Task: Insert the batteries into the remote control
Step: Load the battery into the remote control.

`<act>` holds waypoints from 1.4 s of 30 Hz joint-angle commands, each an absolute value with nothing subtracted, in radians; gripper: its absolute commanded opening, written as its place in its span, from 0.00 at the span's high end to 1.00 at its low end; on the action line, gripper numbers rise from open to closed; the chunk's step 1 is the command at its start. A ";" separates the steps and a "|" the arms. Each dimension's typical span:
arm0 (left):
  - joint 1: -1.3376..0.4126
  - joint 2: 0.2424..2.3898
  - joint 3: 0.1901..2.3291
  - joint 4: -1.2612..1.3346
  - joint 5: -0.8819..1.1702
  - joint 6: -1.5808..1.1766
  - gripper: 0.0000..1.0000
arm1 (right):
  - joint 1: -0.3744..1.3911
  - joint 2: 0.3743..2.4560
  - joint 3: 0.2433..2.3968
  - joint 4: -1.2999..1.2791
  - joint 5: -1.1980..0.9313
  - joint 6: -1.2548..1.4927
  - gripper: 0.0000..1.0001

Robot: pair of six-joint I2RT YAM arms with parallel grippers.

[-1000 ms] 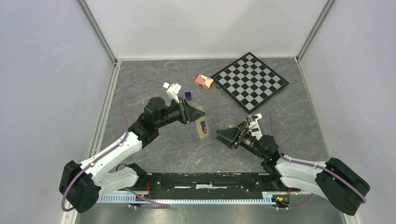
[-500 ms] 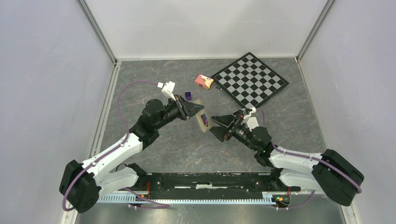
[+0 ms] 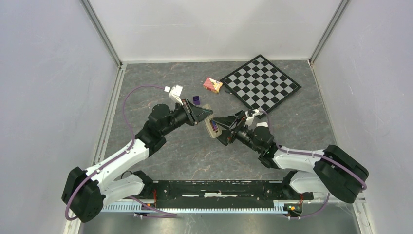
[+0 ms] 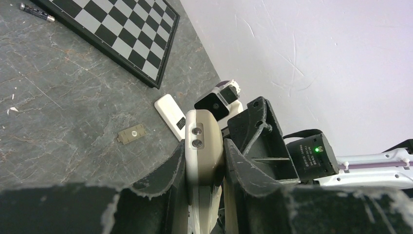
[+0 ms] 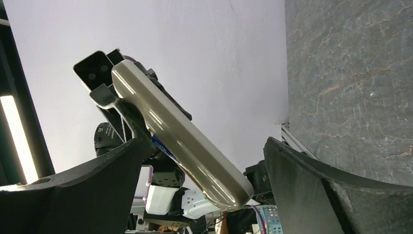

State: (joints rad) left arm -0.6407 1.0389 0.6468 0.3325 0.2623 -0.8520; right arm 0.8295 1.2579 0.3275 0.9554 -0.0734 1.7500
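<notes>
My left gripper (image 3: 206,117) is shut on the olive-grey remote control (image 3: 212,126) and holds it above the table, its open bay facing up with a purple-blue battery (image 3: 213,128) inside. In the left wrist view the remote control's end (image 4: 203,146) is pinched between my fingers. My right gripper (image 3: 224,130) is open, its jaws standing on either side of the remote control's free end (image 5: 181,139) without touching it. A blue battery label (image 5: 160,144) shows at the remote's upper edge. Another battery (image 4: 36,12) lies on the table beside the chessboard.
A chessboard (image 3: 260,84) lies at the back right, with a small red-orange box (image 3: 213,85) and a purple cube (image 3: 196,100) near it. A white remote (image 4: 170,116) and a loose olive battery cover (image 4: 131,134) lie on the grey table below the grippers.
My right arm has swung left and forward until its open jaws flank the remote's free end. My left arm lifted the remote slightly, then held still.
</notes>
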 commanded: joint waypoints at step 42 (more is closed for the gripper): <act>-0.640 1.014 0.706 0.302 0.312 -0.894 0.98 | 0.834 1.368 0.289 1.217 -0.111 1.785 0.54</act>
State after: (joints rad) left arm -0.6388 1.0374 0.6537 0.3084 0.2928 -0.8894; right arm 0.8307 1.3571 0.2974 1.1549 -0.1017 1.7893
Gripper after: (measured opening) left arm 0.314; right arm 0.609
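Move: The battery compartment of the remote I hold in my left hand lies between my open right fingers, about 1 cm ahead and 1 cm left of their midpoint. From my left hand it is some 4 cm back, 2 cm right and 3 cm lower. From my right hand, on the table about 20 cm below, a purple box stands some 12 cm ahead and 8 cm left, and the white remote lies some 19 cm to the right and 1 cm ahead. I close my right fingers from wide open to a bit over half around the lower end of the remote, one finger above the battery side and one beneath, to squeeze the battery in. That hand otherwise stays nearly in place, lifting about 1 cm midway and settling back as its fingers narrow. My left hand keeps its grip on the remote's other end, easing back about half a centimetre. ##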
